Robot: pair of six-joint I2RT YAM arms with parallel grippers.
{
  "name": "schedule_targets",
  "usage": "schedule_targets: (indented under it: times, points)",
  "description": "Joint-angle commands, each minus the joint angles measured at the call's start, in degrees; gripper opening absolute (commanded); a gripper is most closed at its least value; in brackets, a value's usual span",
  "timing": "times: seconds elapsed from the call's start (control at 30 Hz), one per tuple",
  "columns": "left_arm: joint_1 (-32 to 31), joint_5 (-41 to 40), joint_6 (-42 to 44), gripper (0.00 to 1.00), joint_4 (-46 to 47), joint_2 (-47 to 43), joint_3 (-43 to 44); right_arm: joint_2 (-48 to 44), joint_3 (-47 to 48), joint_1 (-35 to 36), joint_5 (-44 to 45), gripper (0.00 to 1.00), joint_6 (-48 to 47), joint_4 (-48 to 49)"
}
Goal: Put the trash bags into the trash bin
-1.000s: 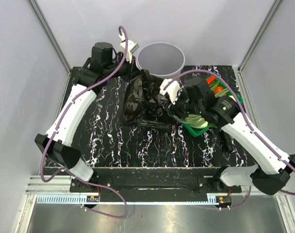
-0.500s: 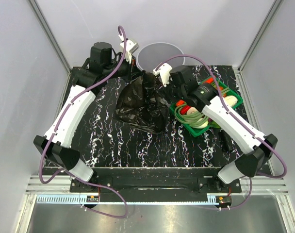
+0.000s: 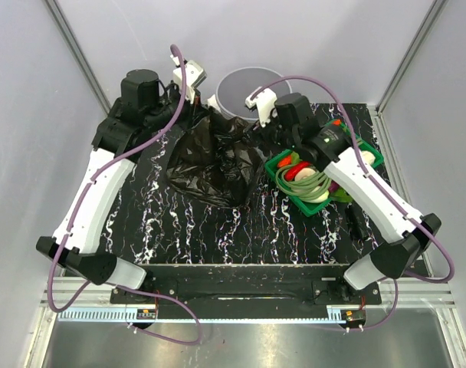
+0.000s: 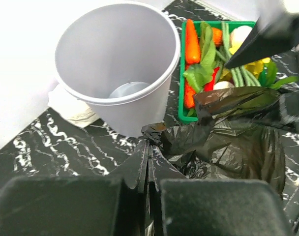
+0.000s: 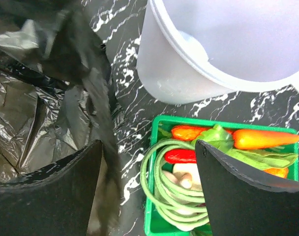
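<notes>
The black trash bag (image 3: 210, 161) lies crumpled on the black marbled table, in front of the light-grey trash bin (image 3: 252, 88). My left gripper (image 3: 206, 116) is shut on the bag's upper edge, just left of the bin. The left wrist view shows its jaws (image 4: 148, 147) pinched on the black film (image 4: 228, 142), with the bin (image 4: 115, 64) standing empty behind. My right gripper (image 3: 265, 136) hovers open between the bag and the basket. In the right wrist view it (image 5: 148, 145) holds nothing, and a strip of bag film (image 5: 98, 113) hangs beside its left finger (image 5: 46, 191).
A green basket (image 3: 367, 165) of vegetables stands right of the bag, close to the bin (image 5: 213, 44), its rim (image 5: 154, 196) under the right gripper. A small white wrapped roll (image 4: 71, 105) lies left of the bin. Enclosure walls rise close behind.
The right gripper has opened, let the bag go and moved back toward the bin. The left arm has pulled the bag's edge left, spreading the bag leftward.
</notes>
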Motion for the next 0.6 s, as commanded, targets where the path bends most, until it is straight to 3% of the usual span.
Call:
schedule_targets:
  times: [0.0,0.27,0.47,0.57]
  points:
    - [0.8,-7.2,5.4,0.00,-3.5,-3.8,2.6,-3.3,7.1,-1.3,-2.6,0.84,-2.4,-0.7]
    - [1.7,-15.7,10.4,0.00,-7.0,-5.3,4.9,2.6,16.2,-4.7,-6.6,0.87,-6.3,-1.1]
    - [2.5,-20.1,11.9,0.00,-7.0,-5.3,4.2,5.9,22.4,-5.5,-23.8,0.86,-6.8,-8.6]
    - [2.8,-20.6,12.7,0.00,-6.5,-4.5,4.2,5.5,21.0,-5.5,-27.8,0.79,-5.5,-9.2]
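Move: The left hand already grips the trash bag by its edge, with the bag hanging about 5 cm back, 3 to the right and 15 below; the trash bin stands about 12 cm ahead of this hand, 11 to the right and 28 down, with a white cloth about 16 cm straight ahead, 37 down. From the empty right hand the bag is about 10 cm to the left, 5 back and 7 down, the bin about 12 ahead, 2 left and 17 down, the vegetable basket about 4 ahead, 15 right and 28 down. With its shut fingers keeping hold of the bag's edge, the left hand swings out some 8 cm to the left, away from the bin, rising just over 1 cm, while its wrist turns roughly 20 degrees, partly counter-clockwise and partly lifting its left side. Meanwhile the right hand, fingers still wide open beside the bag's loose side, rises about 9 cm near the bin's near rim and creeps a little forward, then at the last eases back down about 1 cm, veers left and turns about 10 degrees counter-clockwise; no grip on the bag is made. ##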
